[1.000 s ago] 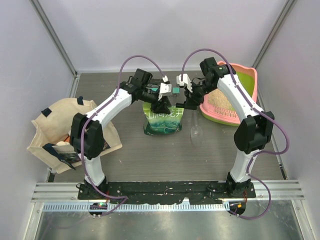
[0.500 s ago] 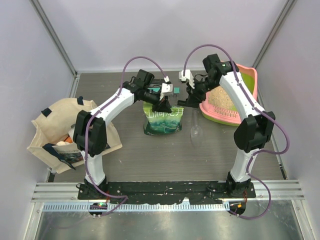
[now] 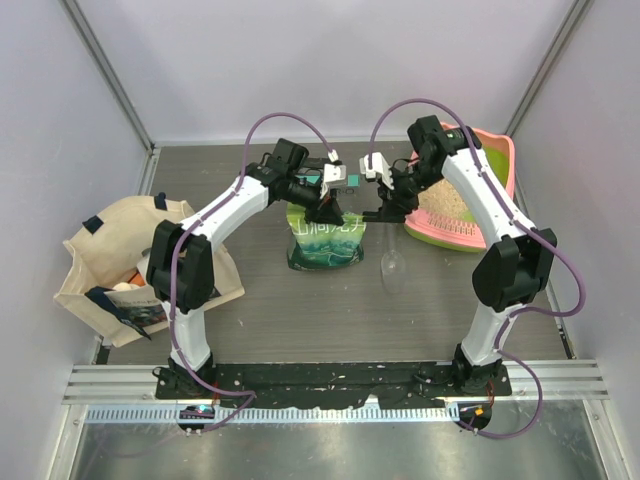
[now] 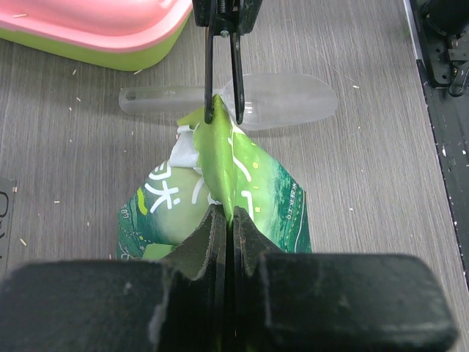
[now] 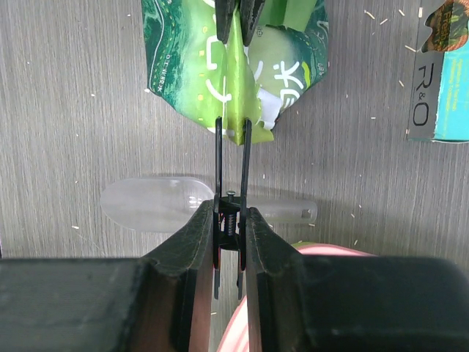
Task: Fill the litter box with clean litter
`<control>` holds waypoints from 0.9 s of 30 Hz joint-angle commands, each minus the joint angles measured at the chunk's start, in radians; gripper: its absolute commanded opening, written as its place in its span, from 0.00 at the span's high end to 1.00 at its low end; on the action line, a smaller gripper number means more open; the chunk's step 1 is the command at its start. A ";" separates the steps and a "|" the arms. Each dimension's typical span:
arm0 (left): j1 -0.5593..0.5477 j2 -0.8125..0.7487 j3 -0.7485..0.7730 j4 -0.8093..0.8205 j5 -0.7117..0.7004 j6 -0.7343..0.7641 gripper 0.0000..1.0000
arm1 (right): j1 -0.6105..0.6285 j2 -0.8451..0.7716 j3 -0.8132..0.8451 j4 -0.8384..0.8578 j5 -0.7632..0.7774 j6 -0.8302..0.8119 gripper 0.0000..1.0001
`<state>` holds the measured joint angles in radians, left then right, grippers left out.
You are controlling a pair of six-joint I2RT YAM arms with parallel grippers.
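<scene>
The green printed bag (image 3: 325,243) stands mid-table. My left gripper (image 3: 325,212) is shut on its folded top edge; the fingers pinch the flap in the left wrist view (image 4: 226,213). My right gripper (image 3: 388,210) is shut on a black spring clip (image 5: 233,213). The clip's two thin arms stand slightly apart on either side of the bag's top corner (image 5: 236,125). The litter box (image 3: 470,236), pink rim and green basin, sits at the back right. It holds pale beige litter (image 3: 447,200). Its rim shows in the left wrist view (image 4: 95,33).
A clear plastic scoop (image 3: 390,266) lies on the table between the bag and the litter box, under the clip (image 4: 278,99). A beige tote bag (image 3: 100,262) with items inside sits at the left. A teal box (image 5: 440,88) lies beyond the green bag.
My right gripper has shifted a little to the right, toward the litter box, with the clip in it. The left gripper has just closed on the bag's top.
</scene>
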<state>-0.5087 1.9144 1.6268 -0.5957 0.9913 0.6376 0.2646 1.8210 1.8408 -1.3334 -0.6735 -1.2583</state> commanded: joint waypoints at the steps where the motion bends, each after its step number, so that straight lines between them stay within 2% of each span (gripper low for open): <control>1: -0.010 -0.002 0.015 0.088 0.049 -0.018 0.95 | 0.005 -0.028 0.047 -0.033 0.005 -0.023 0.99; 13: -0.010 -0.003 0.016 0.099 0.038 -0.026 0.96 | 0.073 0.009 0.034 -0.016 0.018 -0.036 0.99; 14: -0.010 -0.005 0.016 0.097 0.030 -0.027 0.93 | 0.077 0.014 0.037 -0.013 0.020 -0.033 0.98; 15: -0.010 -0.008 0.015 0.102 0.023 -0.029 0.81 | 0.093 0.015 0.040 -0.003 0.025 -0.027 0.98; 18: -0.001 -0.040 -0.014 0.143 0.001 -0.061 0.61 | 0.108 0.027 0.051 0.019 0.040 -0.007 0.99; 21: 0.039 -0.110 -0.138 0.268 -0.014 -0.159 0.50 | 0.125 0.043 0.061 0.033 0.046 0.013 0.99; 23: 0.056 -0.161 -0.185 0.300 -0.023 -0.167 0.48 | 0.139 0.050 0.060 0.043 0.055 0.020 0.99; 27: 0.104 -0.219 -0.241 0.258 -0.029 -0.162 0.47 | 0.163 0.067 0.074 0.045 0.060 0.039 0.99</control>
<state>-0.4538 1.7912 1.4250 -0.3828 0.9752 0.5037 0.3969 1.8687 1.8759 -1.2785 -0.6144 -1.2465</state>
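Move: The clip in the right fingers points at the bag's folded top, whose middle is about 13 cm to that hand's left, level fore and aft, and a centimetre lower. The scoop lies roughly 17 cm below that hand, 3 cm back and straight under it sideways; the litter box is some 12 cm ahead, 18 cm right and 15 cm down. The left fingers already pinch the folded top, right at their own hand point. Leftward along the bag's fold, the right hand travels a bit over 4 cm after a brief near-pause, keeping its grip on the clip and running the jaws farther over the pinched edge. The left hand first holds the fold still, then opens about halfway, lets go and draws off to its left by some 2.5 cm, ahead of the oncoming clip. ##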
